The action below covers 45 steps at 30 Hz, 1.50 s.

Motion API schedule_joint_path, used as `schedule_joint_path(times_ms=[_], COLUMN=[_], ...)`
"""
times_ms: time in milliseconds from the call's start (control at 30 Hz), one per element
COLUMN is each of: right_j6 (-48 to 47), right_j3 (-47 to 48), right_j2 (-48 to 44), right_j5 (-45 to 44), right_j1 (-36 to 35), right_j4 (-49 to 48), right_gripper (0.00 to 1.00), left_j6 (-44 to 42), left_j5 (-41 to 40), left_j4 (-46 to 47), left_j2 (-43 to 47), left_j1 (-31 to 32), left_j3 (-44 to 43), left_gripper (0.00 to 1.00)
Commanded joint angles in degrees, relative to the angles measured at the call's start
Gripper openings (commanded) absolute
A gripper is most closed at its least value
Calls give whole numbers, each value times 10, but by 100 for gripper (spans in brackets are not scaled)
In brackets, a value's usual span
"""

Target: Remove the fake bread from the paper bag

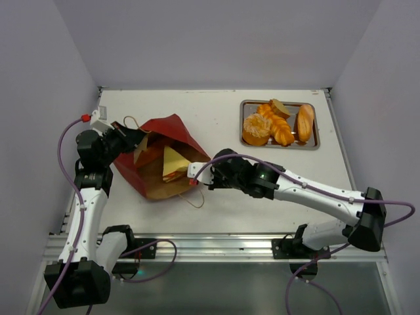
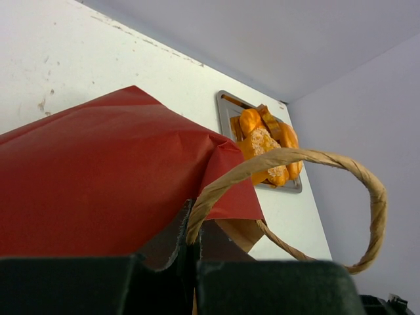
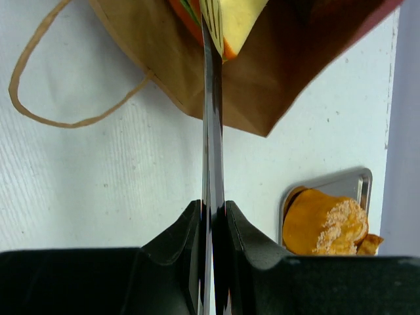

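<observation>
The dark red paper bag lies on its side at the left, its brown mouth facing the arms. My left gripper is shut on the bag's rim by a looped handle; red paper fills the left wrist view. A yellow, wedge-shaped fake bread sits in the mouth. My right gripper is at the mouth's near edge, shut on a thin shiny metal tool that runs up to that fake bread. How the tool joins the bread is hidden.
A silver tray at the back right holds several orange breads; its corner also shows in the right wrist view. The bag's second handle lies loose on the white table in front of the mouth. Grey walls close in the sides and back.
</observation>
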<state>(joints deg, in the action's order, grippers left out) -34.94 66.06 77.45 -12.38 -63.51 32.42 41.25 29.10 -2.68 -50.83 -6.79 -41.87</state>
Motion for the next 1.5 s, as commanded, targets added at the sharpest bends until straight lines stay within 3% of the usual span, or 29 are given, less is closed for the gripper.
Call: schedule_joint_path(times_ms=[0,567,800,1200,1467], right_j6=[22,22,26,45,56], right_j3=[12,34,57,128,123], right_j2=[-53,-179,-227,-269,-275], right_j5=[49,241,271,282,177], right_j1=[27,115,150,213,260], right_j4=[10,120,151,174,142], right_gripper=[0,0,0,0,0], left_j6=[-9,4,10,11,0], left_j5=[-7,-30,-55,-77,-74], left_j4=[3,8,7,3,-12], left_j2=[-1,-21,-25,-42,-36], left_j1=[-4,-3,-3,-3,-3], left_j3=[3,2,2,-10,-21], left_gripper=[0,0,0,0,0])
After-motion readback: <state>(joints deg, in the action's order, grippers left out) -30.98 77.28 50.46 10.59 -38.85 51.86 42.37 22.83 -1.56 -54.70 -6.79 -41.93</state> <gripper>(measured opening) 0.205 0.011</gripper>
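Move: In the bag's mouth, some 9 cm ahead of the right hand, 10 cm to its left and 12 cm below, sits the sandwich, already pinched in the tongs this hand holds. The tray it is meant for lies about 28 cm ahead and 29 cm right, 18 cm below; the crusty roll on it about 27 cm ahead and 19 cm right. The paper bag's middle is roughly 12 cm ahead and 20 cm left. From the left hand the tray is some 18 cm ahead, 46 cm right. Drawing the sandwich up and out of the bag's mouth, the right hand rises about 15 cm and travels some 13 cm right, first easing back a little and then forward again near the end. Its wrist rolls about 25 degrees, left side up, so the tongs point less steeply down; the grip on them stays. The left hand keeps the bag pinched, drifting a couple of centimetres forward, left and down. ##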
